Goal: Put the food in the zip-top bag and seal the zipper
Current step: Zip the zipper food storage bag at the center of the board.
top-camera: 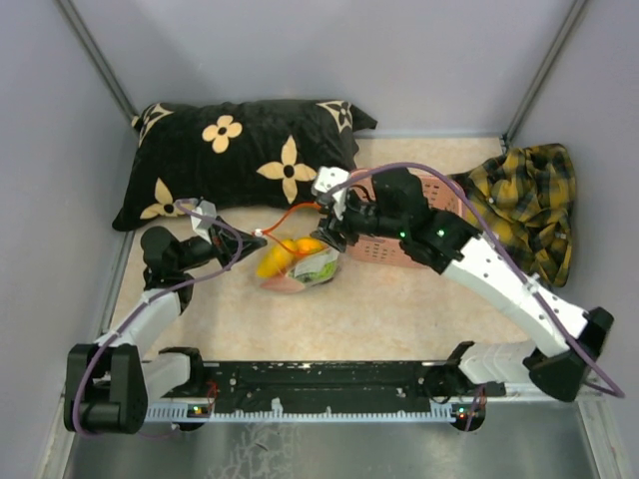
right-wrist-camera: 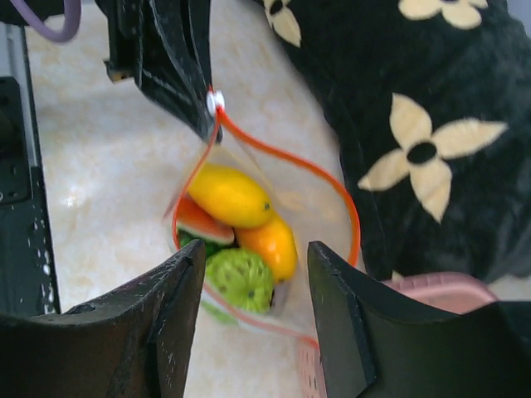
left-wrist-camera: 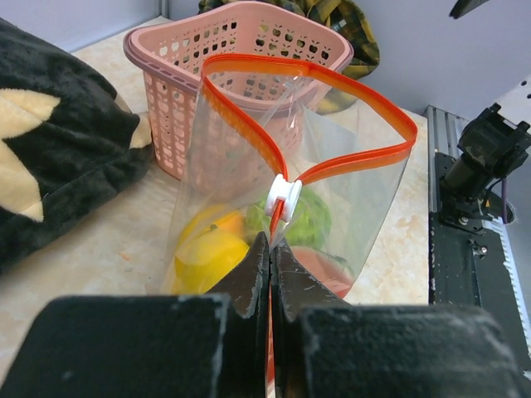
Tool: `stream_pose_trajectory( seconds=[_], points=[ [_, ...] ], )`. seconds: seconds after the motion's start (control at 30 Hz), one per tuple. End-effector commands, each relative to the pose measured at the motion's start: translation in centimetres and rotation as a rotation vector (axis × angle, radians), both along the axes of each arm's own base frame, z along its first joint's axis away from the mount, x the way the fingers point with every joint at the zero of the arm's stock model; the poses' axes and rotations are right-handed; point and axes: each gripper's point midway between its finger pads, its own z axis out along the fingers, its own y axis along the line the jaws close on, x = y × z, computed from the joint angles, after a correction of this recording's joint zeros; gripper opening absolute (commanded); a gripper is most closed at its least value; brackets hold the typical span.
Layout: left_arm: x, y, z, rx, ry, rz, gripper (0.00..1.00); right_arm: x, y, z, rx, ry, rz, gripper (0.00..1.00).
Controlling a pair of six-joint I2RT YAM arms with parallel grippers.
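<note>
The clear zip-top bag (top-camera: pixel 312 267) stands with its mouth open near the middle of the table. The red-orange zipper (left-wrist-camera: pixel 249 133) loops wide open, with a white slider (left-wrist-camera: pixel 282 197) at its near end. My left gripper (left-wrist-camera: pixel 270 249) is shut on the zipper strip just below the slider; it also shows in the top view (top-camera: pixel 262 238). Inside the bag lie a yellow fruit (right-wrist-camera: pixel 228 195), an orange piece (right-wrist-camera: pixel 270 245), the bumpy green fruit (right-wrist-camera: pixel 241 278) and the watermelon slice (right-wrist-camera: pixel 203 225). No grape bunch shows. My right gripper (right-wrist-camera: pixel 255 257) is open and empty, above the bag's mouth.
A pink plastic basket (top-camera: pixel 439 192) stands to the right of the bag, partly under my right arm. A black pillow with cream flowers (top-camera: pixel 240 160) lies at the back left. A yellow plaid cloth (top-camera: pixel 529 200) lies at the back right.
</note>
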Motion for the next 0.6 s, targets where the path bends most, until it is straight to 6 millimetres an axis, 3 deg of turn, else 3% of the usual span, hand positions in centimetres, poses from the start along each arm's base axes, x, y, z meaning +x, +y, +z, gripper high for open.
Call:
stream_pose_trajectory(
  seconds=[0.0,0.37,0.57],
  points=[
    [-0.4,-0.3,1.2,0.007,-0.052,-0.017,0.0,-0.3,4.8,3.1,0.081,-0.091,0.192,0.54],
    [-1.6,-1.1,2.2,0.005,-0.073,-0.072,0.0,-0.6,11.9,2.0,0.074,-0.101,0.449,0.55],
    [-1.7,-1.3,2.4,0.005,-0.075,-0.081,0.0,-0.8,13.4,0.6,0.043,-0.071,0.498,0.51]
  ],
)
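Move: The right hand, fingers half open, is above the right part of the bag. The slider is about 17 cm to its left, 1 cm ahead and 7 cm lower. Of the bagged food, the yellow fruit lies some 14 cm left, 4 cm back and 17 cm down, the green fruit 5 cm left, 4 cm back and 18 cm down. The left hand pinches the zip end, with the slider 2 cm to its right, level in depth, and 1 cm up. Leftward over the open bag the right hand sweeps about 12 cm towards the slider, sinking a little early on and slowing towards the end, while it swings some 25 degrees counter-clockwise until its fingers point left and down. They stay half open, not yet on the slider. The left hand keeps its pinch on the zip end and eases it back and right by 1 to 2 cm. ##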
